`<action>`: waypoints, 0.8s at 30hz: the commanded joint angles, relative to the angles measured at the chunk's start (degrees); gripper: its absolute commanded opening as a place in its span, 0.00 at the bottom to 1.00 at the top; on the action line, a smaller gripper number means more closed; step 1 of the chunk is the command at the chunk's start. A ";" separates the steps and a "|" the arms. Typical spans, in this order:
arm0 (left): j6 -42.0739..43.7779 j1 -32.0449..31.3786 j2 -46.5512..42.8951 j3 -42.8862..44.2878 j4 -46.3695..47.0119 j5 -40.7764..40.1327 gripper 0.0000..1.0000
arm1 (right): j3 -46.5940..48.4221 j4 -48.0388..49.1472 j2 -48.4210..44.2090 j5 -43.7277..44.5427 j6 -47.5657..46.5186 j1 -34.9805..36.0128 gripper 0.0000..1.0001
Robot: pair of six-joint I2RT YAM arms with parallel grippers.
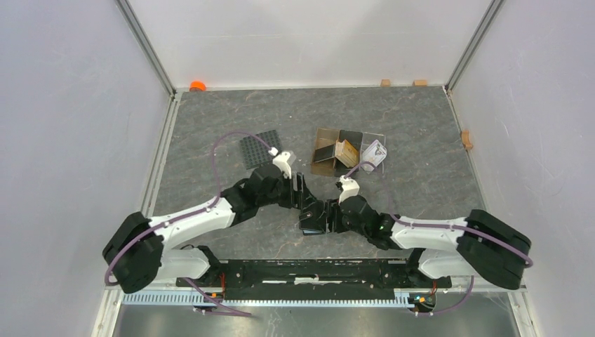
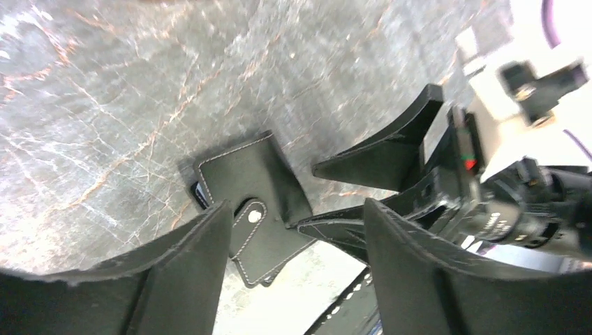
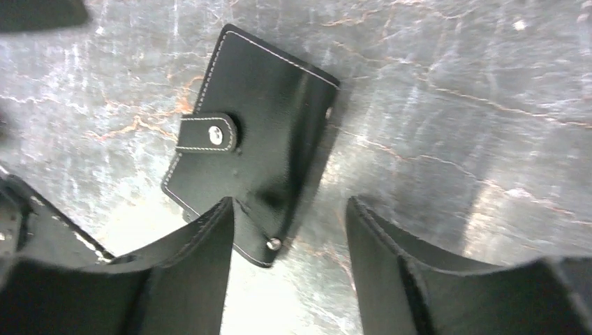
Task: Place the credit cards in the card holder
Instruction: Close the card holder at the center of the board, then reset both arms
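Observation:
The card holder [image 3: 258,125] is a black stitched wallet lying folded flat on the table, its strap tab [image 3: 208,132] snapped down. My right gripper [image 3: 290,209] hangs open just above its near corner, with nothing between the fingers. My left gripper [image 2: 297,230] is also open over the card holder [image 2: 244,181], and the right fingers [image 2: 391,150] stand close beside it. In the top view both grippers [image 1: 303,200] [image 1: 324,214] meet over the card holder [image 1: 310,226]. Other things [image 1: 374,151] lie farther back: a whitish printed pack, and a thick tan block [image 1: 346,149].
A brown translucent compartment box [image 1: 326,153] and a clear tray [image 1: 379,144] sit behind the grippers. A black gridded mat [image 1: 258,147] lies at the back left. An orange cap [image 1: 198,86] rests by the far wall. White walls enclose the table.

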 commanded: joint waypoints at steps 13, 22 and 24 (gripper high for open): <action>5.51 15.90 -18.61 12.35 -41.12 -13.11 1.00 | 1.47 -36.87 -27.99 9.80 -18.43 -18.58 0.98; 16.34 19.32 -36.67 19.85 -47.57 -25.78 1.00 | 11.75 -41.50 -43.62 14.52 -29.76 -29.50 0.98; 18.19 19.27 -42.70 16.75 -45.13 -26.47 1.00 | 11.14 -38.80 -47.54 17.25 -32.64 -29.52 0.98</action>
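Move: From the left hand the closed card holder lies about 10 cm below, some 3 cm back and 2 cm to its right. From the right hand it lies roughly 5 cm to the left and 2 cm ahead, about 3 cm lower. The compartment box stands some 19 cm farther out than the holder and 10 cm to its right; the ribbed mat lies about 20 cm farther out than the holder and 15 cm to its left. Both hands part sideways away from the card holder, fingers spreading from about half or two-thirds to wide open: the left, already above the holder, lifts a little, sweeps some 20 cm left and climbs steeply at the end to about 15 cm higher, turning counter-clockwise with its tips coming up. The right swings about 20 cm right and low at first, bearing forward as it goes, then rises some 12 cm late on while it turns clockwise and its fingers lift. ##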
